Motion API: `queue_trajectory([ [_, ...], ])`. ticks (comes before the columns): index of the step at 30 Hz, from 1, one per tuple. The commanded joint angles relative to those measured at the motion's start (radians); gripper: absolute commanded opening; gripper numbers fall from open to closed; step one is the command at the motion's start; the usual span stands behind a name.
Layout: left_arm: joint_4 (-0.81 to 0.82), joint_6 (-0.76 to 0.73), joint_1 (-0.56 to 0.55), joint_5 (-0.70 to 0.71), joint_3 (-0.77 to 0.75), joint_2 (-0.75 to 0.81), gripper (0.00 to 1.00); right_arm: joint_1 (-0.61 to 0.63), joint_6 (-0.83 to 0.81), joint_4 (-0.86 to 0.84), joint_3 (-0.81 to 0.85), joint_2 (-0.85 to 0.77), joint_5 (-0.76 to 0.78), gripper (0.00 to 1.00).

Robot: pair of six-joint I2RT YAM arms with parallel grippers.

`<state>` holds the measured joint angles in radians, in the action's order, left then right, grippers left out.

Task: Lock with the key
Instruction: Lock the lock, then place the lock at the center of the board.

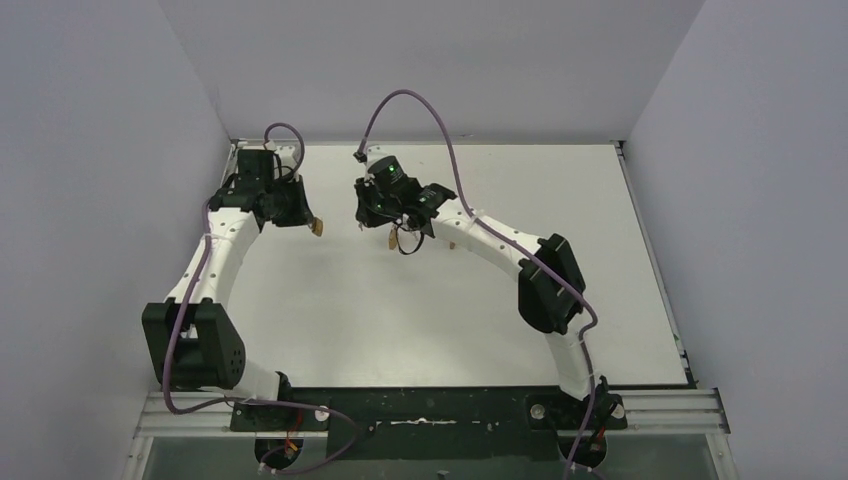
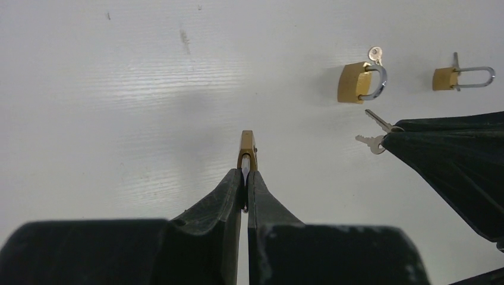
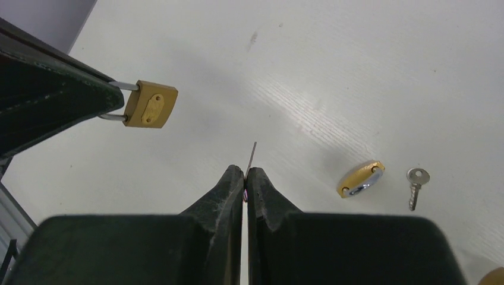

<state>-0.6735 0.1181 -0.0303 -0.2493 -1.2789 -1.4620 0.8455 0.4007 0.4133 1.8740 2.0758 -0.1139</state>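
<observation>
My left gripper (image 2: pixel 246 172) is shut on the steel shackle of a brass padlock (image 2: pixel 247 147) and holds it above the table; the same padlock (image 3: pixel 151 105) shows at the upper left of the right wrist view. My right gripper (image 3: pixel 246 173) is shut on a thin silver key (image 3: pixel 253 153), seen edge-on and sticking out past the fingertips. In the left wrist view that key (image 2: pixel 378 121) points toward the held padlock, with a second key (image 2: pixel 369 141) hanging beside it. In the top view the padlock (image 1: pixel 317 228) and the right gripper stand a short gap apart.
Two other brass padlocks lie on the white table: one (image 2: pixel 355 82) with a key (image 2: pixel 375 54) by its shackle, and one (image 2: pixel 446 78) with a long shackle. The first padlock (image 3: pixel 360 178) and the loose key (image 3: pixel 416 181) also show in the right wrist view. Walls close in the table.
</observation>
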Motion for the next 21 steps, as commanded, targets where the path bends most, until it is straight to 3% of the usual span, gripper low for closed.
queue_trajectory([
  [1,0.085,0.003,0.01,0.086,-0.06,-0.06,0.0,0.001,0.078,-0.091,0.104,0.066,0.05,0.0],
  [13,0.219,0.07,-0.015,0.133,-0.131,-0.269,0.0,0.015,0.134,-0.111,0.258,0.265,0.011,0.0],
  [21,0.207,0.075,-0.047,0.154,-0.173,-0.365,0.0,0.017,0.151,-0.113,0.292,0.329,0.002,0.0],
])
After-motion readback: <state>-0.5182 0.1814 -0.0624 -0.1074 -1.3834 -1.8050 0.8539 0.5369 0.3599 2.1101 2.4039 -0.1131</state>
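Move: The padlock held by the left hand is bound for clear table roughly 8 cm ahead of that hand and some 17 cm below. On the table, the standing padlock is about 5 cm ahead and 16 cm right of it, the loose key 7 ahead and 21 right. The right hand's keys go to table about 3 cm ahead, 5 left and 17 below; from this hand, the standing padlock is 5 ahead and 5 right, the held padlock 2 ahead and 10 left. The closed padlock, still gripped by its shackle, is carried by the left hand down about 8 cm and forward about 7 towards the bare table, sinking first and then reaching out more. Alongside, the right hand keeps its pinch on the keys and sinks about 8 cm while going some 5 cm left and a little forward, closing in on the held padlock; both grippers stay shut. ##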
